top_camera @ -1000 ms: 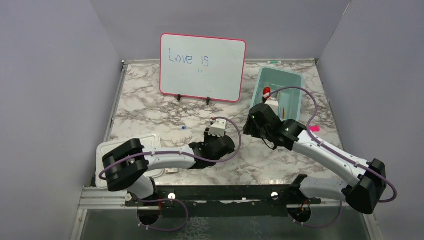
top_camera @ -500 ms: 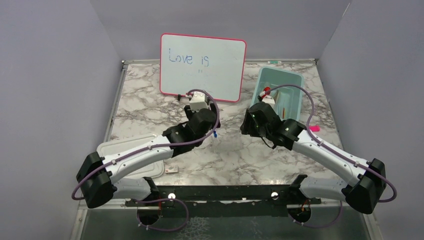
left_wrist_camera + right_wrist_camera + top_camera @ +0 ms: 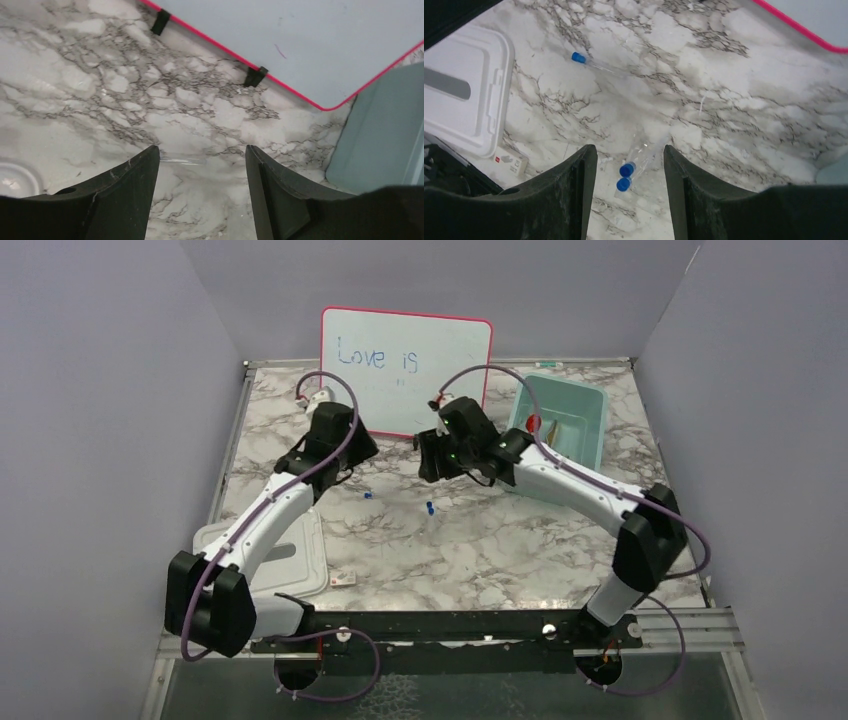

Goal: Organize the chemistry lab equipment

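Two blue-capped tubes (image 3: 626, 177) lie side by side in a clear holder on the marble, seen below the gap of my open right gripper (image 3: 629, 148). In the top view they show as a blue dot (image 3: 430, 508) in front of the right gripper (image 3: 430, 455). A third blue-capped tube (image 3: 579, 58) lies alone further left (image 3: 368, 494). My left gripper (image 3: 201, 150) is open and holds nothing. It hovers over the marble near the whiteboard's feet, with a clear glassy sliver (image 3: 180, 160) on the table between its fingertips. In the top view the left gripper (image 3: 358, 452) is at the back left.
The pink-framed whiteboard (image 3: 405, 375) stands at the back. A teal bin (image 3: 585, 405) with tools inside sits at the back right. A white lid (image 3: 265, 550) and a small white box (image 3: 343, 580) lie near the left front.
The left gripper opened, left the two tubes at the centre and swung to the back left. The right arm moved from the bin leftward over the table's middle.
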Motion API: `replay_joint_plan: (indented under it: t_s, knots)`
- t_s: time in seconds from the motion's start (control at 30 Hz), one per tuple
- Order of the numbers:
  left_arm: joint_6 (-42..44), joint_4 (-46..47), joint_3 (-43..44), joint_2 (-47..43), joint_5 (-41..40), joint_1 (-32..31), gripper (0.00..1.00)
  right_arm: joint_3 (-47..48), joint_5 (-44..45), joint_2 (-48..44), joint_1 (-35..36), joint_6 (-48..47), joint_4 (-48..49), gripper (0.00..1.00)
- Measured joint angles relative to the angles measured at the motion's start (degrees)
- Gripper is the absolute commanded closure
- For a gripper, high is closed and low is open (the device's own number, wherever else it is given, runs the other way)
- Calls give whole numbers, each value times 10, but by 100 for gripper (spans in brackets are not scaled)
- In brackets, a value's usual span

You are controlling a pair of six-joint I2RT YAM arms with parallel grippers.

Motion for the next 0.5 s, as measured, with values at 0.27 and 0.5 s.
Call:
replay_joint_plan:
  t_s: [0.27, 0.5]
  knots:
    - [-47, -18, -66, 0, 146, 176, 35, 177, -105, 203, 0, -113, -13, 43]
    - [-58, -29, -93, 0, 206, 237, 35, 253, -155, 312, 4, -179, -28, 42]
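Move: Lying on the marble table, the loose blue-capped test tube is about 16 cm to the right hand's left, some 4 cm ahead and 16 cm below it. The pair of blue-capped tubes sits about 5 cm back from the right hand, 4 cm to its left and 13 cm down. From the left hand the loose tube is almost directly below, roughly 17 cm down and 1 cm ahead; the white lid is about 27 cm left, 19 cm back and 18 cm below. Sweeping left and down towards the loose test tube, the right hand travels about 9 cm left, 8 cm down and 4 cm forward, its open fingers turning roughly 25 degrees counter-clockwise. Meanwhile the open left hand swings to the lid side of the tube, some 9 cm left and 7 cm lower, tipping its fingers further down and easing almost to a stop; neither hand touches anything. ##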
